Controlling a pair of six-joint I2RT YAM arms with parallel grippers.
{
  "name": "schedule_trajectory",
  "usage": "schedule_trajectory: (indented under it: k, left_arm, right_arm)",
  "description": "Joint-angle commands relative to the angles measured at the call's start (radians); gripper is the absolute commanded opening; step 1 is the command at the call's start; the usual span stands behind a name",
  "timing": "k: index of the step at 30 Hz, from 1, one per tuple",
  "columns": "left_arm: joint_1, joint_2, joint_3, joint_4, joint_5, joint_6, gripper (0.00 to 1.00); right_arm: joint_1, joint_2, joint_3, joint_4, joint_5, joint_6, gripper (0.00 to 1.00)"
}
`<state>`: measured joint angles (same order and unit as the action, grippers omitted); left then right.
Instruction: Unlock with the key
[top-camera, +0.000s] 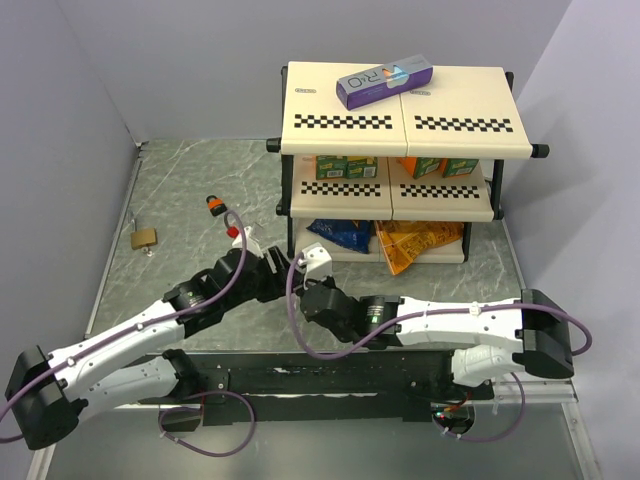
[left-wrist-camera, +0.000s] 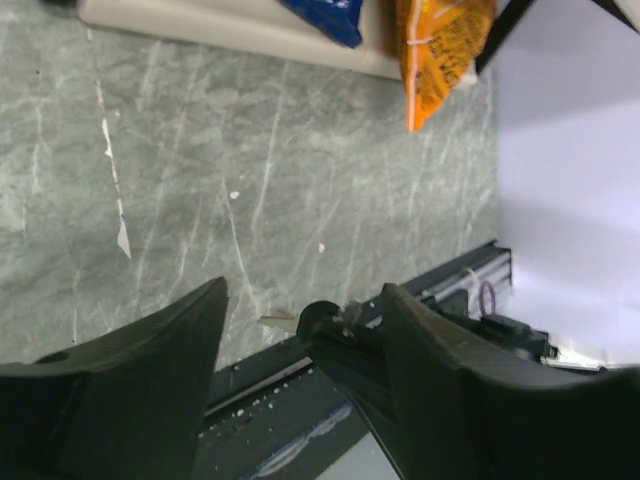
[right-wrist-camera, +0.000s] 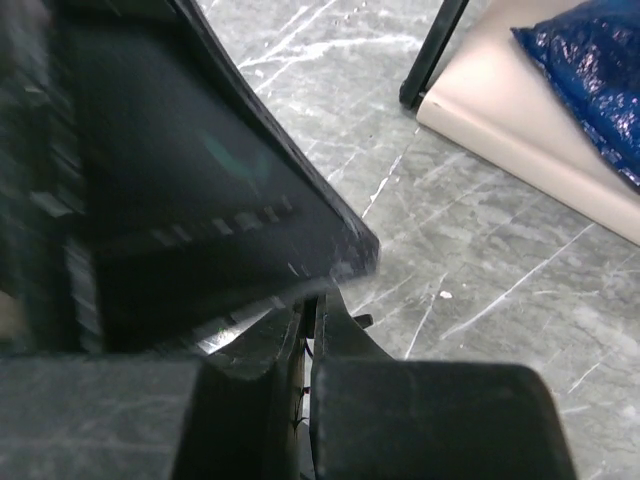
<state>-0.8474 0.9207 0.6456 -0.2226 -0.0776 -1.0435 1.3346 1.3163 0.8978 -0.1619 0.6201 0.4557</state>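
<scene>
The key (left-wrist-camera: 318, 318) is tiny, with a round black head and a thin silver blade pointing left over the table. My right gripper (left-wrist-camera: 338, 335) is shut on it by the head. My left gripper (left-wrist-camera: 303, 290) is open, its two dark fingers standing either side of the key and the right fingertips, apart from both. In the right wrist view my right gripper (right-wrist-camera: 312, 300) shows its fingers pressed together, with a left finger (right-wrist-camera: 200, 180) looming close in front. From above, both grippers meet at the table's near centre, left gripper (top-camera: 266, 272) and right gripper (top-camera: 302, 284).
A small orange-and-black padlock (top-camera: 214, 205) lies at the far left centre, and a brass-coloured padlock (top-camera: 143, 237) near the left wall. A three-tier rack (top-camera: 400, 125) with a purple box (top-camera: 385, 82), a blue bag (top-camera: 340, 232) and an orange bag (top-camera: 415, 245) stands behind.
</scene>
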Motion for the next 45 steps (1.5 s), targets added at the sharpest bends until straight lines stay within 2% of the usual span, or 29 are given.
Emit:
schedule_trajectory:
  k: [1,7,10,12,13,15,16,17,20,23,24,26,27,30,32,34,36,39,40,43,45]
  left_arm:
    - [-0.039,0.024,0.031,0.031,-0.05,-0.015,0.63]
    - [-0.065,0.058,0.04,0.031,-0.057,-0.015,0.43]
    - [-0.071,0.058,0.037,0.039,-0.057,-0.016,0.29]
    - [-0.071,0.06,0.032,0.052,-0.053,-0.019,0.27]
    - [-0.071,0.063,0.028,0.057,-0.051,-0.02,0.2]
    - [-0.073,0.07,0.026,0.063,-0.048,-0.023,0.15]
    - [-0.071,0.075,0.026,0.065,-0.048,-0.029,0.06]
    - [-0.071,0.078,0.025,0.065,-0.048,-0.029,0.02]
    - [-0.071,0.084,0.025,0.077,-0.057,-0.024,0.01]
    - [-0.071,0.09,0.038,0.083,-0.08,-0.003,0.01]
    - [-0.07,0.093,0.043,0.085,-0.096,0.014,0.01]
    - [-0.058,0.102,0.06,0.088,-0.106,0.045,0.01]
    - [-0.042,0.115,0.071,0.082,-0.12,0.052,0.01]
    - [0.008,0.127,0.069,0.091,-0.078,0.083,0.01]
    - [0.031,0.116,0.049,0.158,-0.041,0.114,0.01]
    - [0.067,0.084,0.016,0.243,0.028,0.146,0.01]
    - [0.097,0.038,-0.026,0.297,0.099,0.2,0.01]
    - [0.149,-0.029,-0.076,0.379,0.191,0.258,0.01]
    - [0.169,-0.043,-0.086,0.393,0.278,0.27,0.01]
    - [0.232,-0.08,-0.112,0.439,0.472,0.31,0.01]
    - [0.248,-0.092,-0.112,0.45,0.544,0.347,0.01]
  right_arm:
    - [0.02,0.024,0.07,-0.042,0.085,0.008,0.0]
    - [0.032,0.06,0.101,-0.068,0.118,0.014,0.0]
    - [0.035,0.086,0.116,-0.1,0.136,0.024,0.0]
    - [0.038,0.095,0.125,-0.113,0.144,0.026,0.0]
    - [0.038,0.104,0.127,-0.116,0.144,0.028,0.0]
    - [0.041,0.11,0.131,-0.122,0.144,0.029,0.0]
    - [0.041,0.113,0.131,-0.123,0.142,0.031,0.0]
    - [0.04,0.115,0.13,-0.123,0.136,0.031,0.0]
    - [0.04,0.115,0.122,-0.117,0.121,0.032,0.0]
    - [0.04,0.106,0.104,-0.1,0.089,0.038,0.08]
    - [0.038,0.094,0.096,-0.093,0.08,0.038,0.2]
    - [0.037,0.072,0.061,-0.056,0.043,0.026,0.34]
    - [0.031,0.043,0.046,-0.038,0.024,0.015,0.47]
    - [0.011,-0.03,-0.026,0.048,-0.077,-0.026,0.66]
    - [-0.024,-0.075,-0.088,0.11,-0.141,-0.038,0.73]
    - [-0.058,-0.156,-0.172,0.157,-0.284,-0.048,0.76]
    - [-0.119,-0.246,-0.238,0.289,-0.449,-0.052,0.79]
    - [-0.207,-0.363,-0.35,0.418,-0.597,-0.035,0.8]
    - [-0.224,-0.391,-0.391,0.436,-0.67,-0.031,0.8]
    - [-0.274,-0.471,-0.421,0.458,-0.762,-0.034,0.8]
    - [-0.305,-0.514,-0.43,0.478,-0.804,-0.029,0.8]
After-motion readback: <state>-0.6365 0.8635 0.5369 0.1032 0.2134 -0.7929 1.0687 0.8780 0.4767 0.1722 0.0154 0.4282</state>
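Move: The keys, still pinched in the shut right fingertips, lie right at the open left fingers, about 1 cm ahead, 2 cm right and 2 cm below that hand. From the right hand, the keys are at its tips, some 1 cm below its grip point, with the gap between the left fingers about 2 cm left, 1 cm back and 1 cm higher. From the left hand, the blue packet lies roughly 20 cm ahead, 10 cm right and 14 cm below. Easing about 1.5 cm right and down, the left hand shuts its fingers on the keys held by the right, which sinks some 2 cm as it rolls. Then the right opens, shifts about 1 cm forward and withdraws back, up and right, while the left, staying shut, carries the keys about 4 cm forward, then up some 4 cm, tipping its fingers up about 15 degrees. ##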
